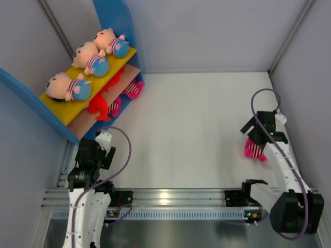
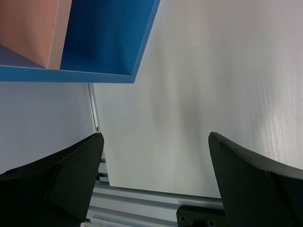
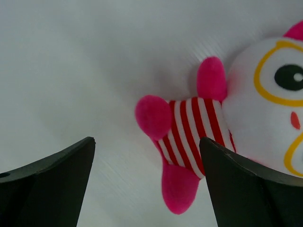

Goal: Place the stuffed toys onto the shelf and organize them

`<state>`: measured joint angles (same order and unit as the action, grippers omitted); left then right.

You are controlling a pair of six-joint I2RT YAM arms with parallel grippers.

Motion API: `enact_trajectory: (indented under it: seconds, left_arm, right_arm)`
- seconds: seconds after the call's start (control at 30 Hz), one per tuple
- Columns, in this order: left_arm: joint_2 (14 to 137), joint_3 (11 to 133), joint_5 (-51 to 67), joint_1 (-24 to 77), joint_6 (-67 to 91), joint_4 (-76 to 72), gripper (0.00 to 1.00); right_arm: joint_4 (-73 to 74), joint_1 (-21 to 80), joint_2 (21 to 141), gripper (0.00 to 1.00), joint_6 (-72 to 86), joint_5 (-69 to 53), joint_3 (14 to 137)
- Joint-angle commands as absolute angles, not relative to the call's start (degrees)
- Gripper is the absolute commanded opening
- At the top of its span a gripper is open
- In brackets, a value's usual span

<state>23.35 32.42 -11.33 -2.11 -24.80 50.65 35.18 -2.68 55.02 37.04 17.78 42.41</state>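
The shelf point(image 1: 62, 111) stands at the far left with blue side panels. Three peach dolls point(image 1: 88, 58) lie on its yellow upper board. Red creatures point(image 1: 101, 106) lie on the tan lower board, and pink-limbed toys on the blue bottom board below it. A white owl with yellow glasses and a red-striped shirt point(image 3: 236, 118) lies on the table at the right; it also shows in the top view point(image 1: 254, 149). My right gripper point(image 3: 147, 156) is open just above it, with its pink limbs between the fingers, not touching. My left gripper point(image 2: 154, 142) is open and empty near the shelf's front corner point(image 2: 135, 75).
Grey walls enclose the white table on three sides. A metal rail point(image 1: 170, 199) runs along the near edge by the arm bases. The right wall stands close beside the right arm point(image 1: 282, 160).
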Motion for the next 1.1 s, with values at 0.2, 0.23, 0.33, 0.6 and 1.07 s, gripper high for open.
enact_trajectory:
  seconds: [0.2,0.23,0.33,0.6,1.07]
  left_arm:
    - [22.50,32.08,-10.81,-0.71,-24.87,47.72,0.98]
    - [22.50,31.99,-10.81,-0.62,-24.79,47.72,0.98]
    - [22.32,31.99,-10.72,-0.26,-24.87,47.64,0.98]
    - [22.06,31.91,-10.64,-0.35,-24.96,47.64,0.98]
    - [26.89,39.36,-3.00,1.49,-30.14,48.95,0.98]
  right_arm:
    - [35.07,-3.78,63.09,0.89,37.88,23.46,35.34]
    - [33.85,-3.78,63.80,0.88,37.36,23.90,35.16]
    - [31.39,-4.48,65.91,0.74,36.57,20.93,34.98]
    - [23.57,-4.92,70.49,0.00,34.72,15.30,35.15]
    - [14.79,25.74,76.10,0.00,3.80,-3.75,60.45]
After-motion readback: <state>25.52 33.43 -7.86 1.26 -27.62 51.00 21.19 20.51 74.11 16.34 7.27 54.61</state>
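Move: The last stuffed toy on the table, pink and white with a striped body, has its middle about 3 cm back, 5 cm to the right and 9 cm below the right hand. Its round head points away from the hand, roughly 10 cm to the right and 4 cm back. The foot of the side wall is some 20 cm to the right, level with the hand. From the left hand the toy lies about 80 cm to the right and 7 cm ahead. Down about 8 cm and some 4 cm back goes the open right hand, its fingers tipping about 15 degrees steeper, onto the toy's legs and striped lower body. The fingers shut almost fully on that end and pinch the cloth. Then the hand swings left, forward and up with it towards the shelf, gathering speed and turning counter-clockwise some 45 degrees. ##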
